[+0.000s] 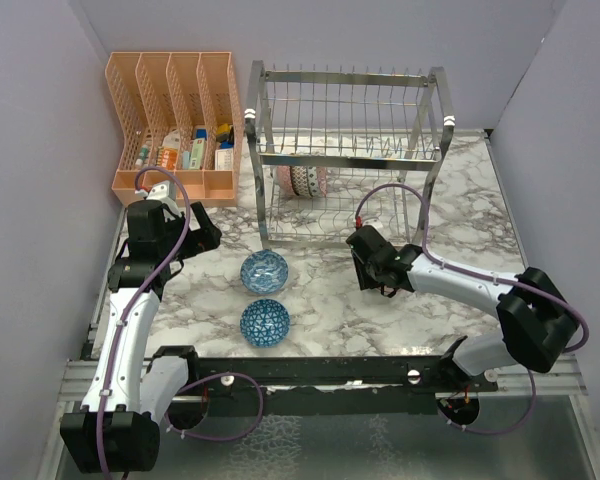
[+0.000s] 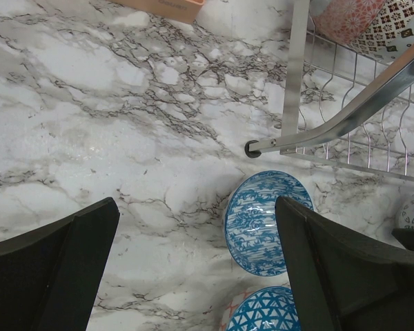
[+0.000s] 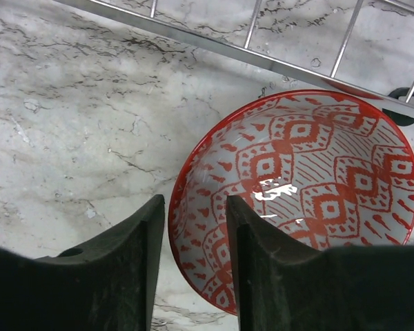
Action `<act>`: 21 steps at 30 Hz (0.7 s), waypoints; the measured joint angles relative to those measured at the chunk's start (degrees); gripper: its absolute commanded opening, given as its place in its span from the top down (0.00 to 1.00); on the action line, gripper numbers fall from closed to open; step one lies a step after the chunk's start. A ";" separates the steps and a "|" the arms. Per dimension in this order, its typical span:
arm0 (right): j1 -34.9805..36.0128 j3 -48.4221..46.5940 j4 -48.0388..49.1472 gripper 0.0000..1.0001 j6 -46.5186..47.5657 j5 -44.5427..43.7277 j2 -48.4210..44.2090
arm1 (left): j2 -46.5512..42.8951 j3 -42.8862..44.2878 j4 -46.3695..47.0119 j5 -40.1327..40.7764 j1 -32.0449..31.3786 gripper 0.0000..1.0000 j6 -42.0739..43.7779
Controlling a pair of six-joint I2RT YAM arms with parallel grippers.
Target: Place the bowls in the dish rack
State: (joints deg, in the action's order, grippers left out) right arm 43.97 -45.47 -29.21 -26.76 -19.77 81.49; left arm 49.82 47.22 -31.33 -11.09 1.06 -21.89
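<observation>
Two blue bowls lie on the marble table, one with a striped floral inside (image 1: 264, 270) (image 2: 265, 221), the other with a triangle pattern (image 1: 265, 322) (image 2: 265, 314). A red-patterned bowl (image 3: 310, 186) lies by the dish rack's (image 1: 345, 150) bottom wire (image 3: 262, 58). My right gripper (image 3: 194, 203) (image 1: 365, 262) is closing and straddles its left rim, one finger inside and one outside. In the top view the gripper hides this bowl. A pink and dark-and-white bowl (image 2: 393, 27) stands in the rack's lower tier. My left gripper (image 2: 196, 203) (image 1: 205, 235) hangs open and empty, left of the blue bowls.
An orange mesh organizer (image 1: 175, 120) with small items stands at the back left, beside the rack. The rack's front leg and foot (image 2: 252, 148) stand just beyond the striped blue bowl. Grey walls close in both sides.
</observation>
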 measured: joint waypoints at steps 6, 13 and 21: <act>0.66 0.00 -0.94 0.87 -1.95 -2.29 1.64 | 0.00 -0.15 0.00 0.00 0.00 0.01 0.00; 2.34 -1.42 -2.32 0.99 -2.12 -6.36 1.86 | 0.00 -0.15 -0.02 0.00 0.00 0.01 0.00; 5.99 -2.25 1.20 0.99 -1.46 9.68 -4.09 | 0.00 -0.15 -0.02 0.00 0.00 0.01 0.00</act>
State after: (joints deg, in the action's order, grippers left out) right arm 49.95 -47.72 -28.01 -28.23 -10.09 77.41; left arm 49.82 47.07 -31.35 -11.09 1.06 -21.89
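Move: The red bowl's middle lies about 5 cm right and 3 cm ahead of the right hand, some 2 cm lower, its left rim between the parted fingers. The rack's lower front rail runs about 8 cm ahead and 3 cm left. The light-blue bowl sits some 26 cm left and 2 cm ahead, the dark-blue bowl equally far left but 11 cm back. From the left hand the red bowl is about 43 cm right, 3 cm back and 17 cm below. The red bowl's left rim gets pinched as the right fingers close over it, the hand first settling about a centimetre right and slightly lower. Still pinching, the hand then swings some 7 cm left towards the two blue bowls, rising about 3 cm and drawing back about 3 cm, its left side tilting up some 15 degrees with a slight counter-clockwise turn. ##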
